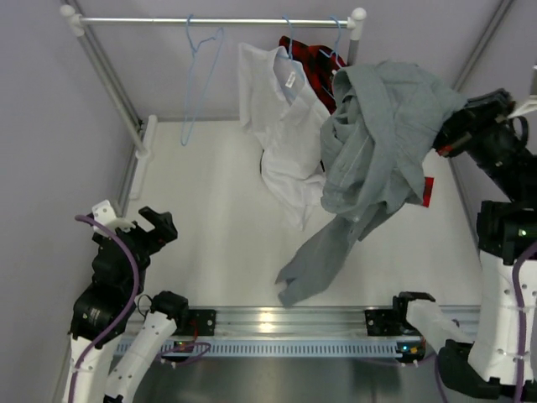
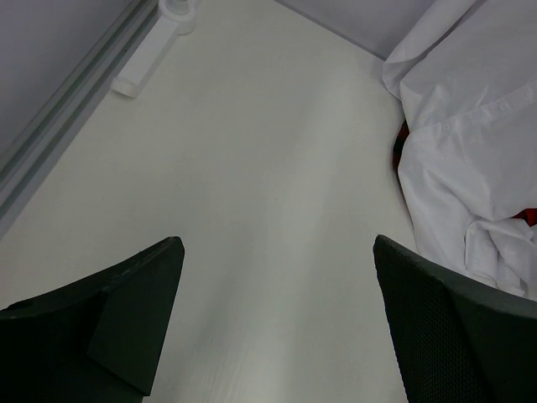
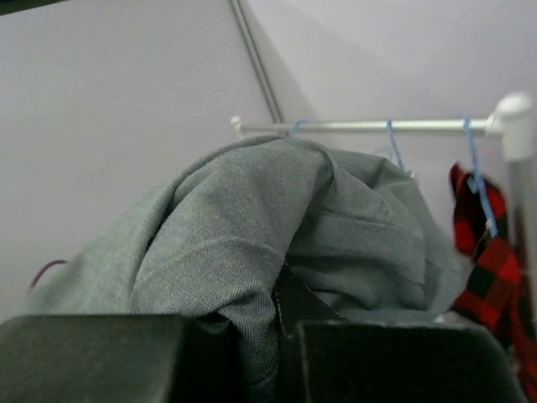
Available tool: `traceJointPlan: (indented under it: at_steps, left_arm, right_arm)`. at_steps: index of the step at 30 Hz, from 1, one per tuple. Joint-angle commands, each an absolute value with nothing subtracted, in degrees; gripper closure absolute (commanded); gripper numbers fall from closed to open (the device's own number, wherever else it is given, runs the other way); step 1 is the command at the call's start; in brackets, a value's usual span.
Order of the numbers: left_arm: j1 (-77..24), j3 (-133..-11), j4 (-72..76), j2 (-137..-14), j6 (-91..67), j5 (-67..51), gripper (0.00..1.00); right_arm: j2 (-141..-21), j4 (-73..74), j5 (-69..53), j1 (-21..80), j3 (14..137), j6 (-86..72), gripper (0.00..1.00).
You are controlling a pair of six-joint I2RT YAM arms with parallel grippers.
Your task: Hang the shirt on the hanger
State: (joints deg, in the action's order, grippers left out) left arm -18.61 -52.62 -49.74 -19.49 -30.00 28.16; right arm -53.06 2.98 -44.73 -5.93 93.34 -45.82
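Note:
The grey shirt (image 1: 382,143) hangs bunched in the air at the right, one sleeve trailing down to the table (image 1: 310,269). My right gripper (image 1: 438,138) is shut on a fold of it. In the right wrist view the cloth (image 3: 252,235) is pinched between the shut gripper (image 3: 281,327) and fills the foreground. The light-blue hanger (image 1: 201,75) hangs empty on the rail's left part; in the right wrist view only its hook (image 3: 295,128) shows above the shirt. My left gripper (image 1: 155,227) stands open and empty low at the left, over bare table (image 2: 277,243).
A white rail (image 1: 218,20) on posts spans the back. A white collared shirt (image 1: 281,126) hangs from it on a blue hanger, its hem on the table (image 2: 470,143). A red-and-black plaid shirt (image 1: 315,60) hangs behind it (image 3: 487,252). Grey walls close in both sides.

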Motion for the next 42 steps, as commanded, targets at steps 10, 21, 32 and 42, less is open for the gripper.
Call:
traceJointPlan:
  at_steps: [10, 21, 32, 42]
  left_arm:
    - [-18.5, -52.6, -47.2, -20.2, -29.4, 27.4, 0.02]
    - [-18.5, -54.4, -45.4, -27.7, -25.4, 9.3, 0.02]
    - [-18.5, -54.1, -44.8, -35.4, -24.7, 7.6, 0.02]
    - [-18.6, -52.8, -44.2, -34.9, -26.2, 11.4, 0.02]
  right_arm:
    - [-54.8, 12.1, -12.1, 39.8, 63.8, -25.4, 1.00]
    - [-65.0, 3.6, 6.1, 47.6, 41.7, -32.0, 0.95]
    - [-53.0, 34.2, 26.0, 49.3, 49.9, -26.9, 0.31]
    - [-73.4, 48.1, 49.0, 73.1, 74.2, -34.5, 0.08]
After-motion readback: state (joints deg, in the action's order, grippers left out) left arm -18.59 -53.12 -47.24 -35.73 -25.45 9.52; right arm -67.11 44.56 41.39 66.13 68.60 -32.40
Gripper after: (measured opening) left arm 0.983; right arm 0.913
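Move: High over the right side, the right hand already holds the grey shirt; the open table spot where it is taken lies about 2 cm ahead, 11 cm left and 56 cm below. The hanging white shirt's middle is roughly 28 cm ahead, 14 cm left and 36 cm below that hand; the red plaid shirt is about 32 cm ahead, 2 cm right and equally low. From the left hand, the spot lies around 2 cm ahead, 38 cm right and 23 cm below. Swinging down and left, the right hand brings the held grey shirt down some 50 cm to the bare table in front of the white shirt, tipping its fingers downward; near the bottom it edges back right, opens wide, lets go and rises about 14 cm. The left hand, open and empty, shifts 7 cm right towards that spot, slightly forward and down, tipping down. ##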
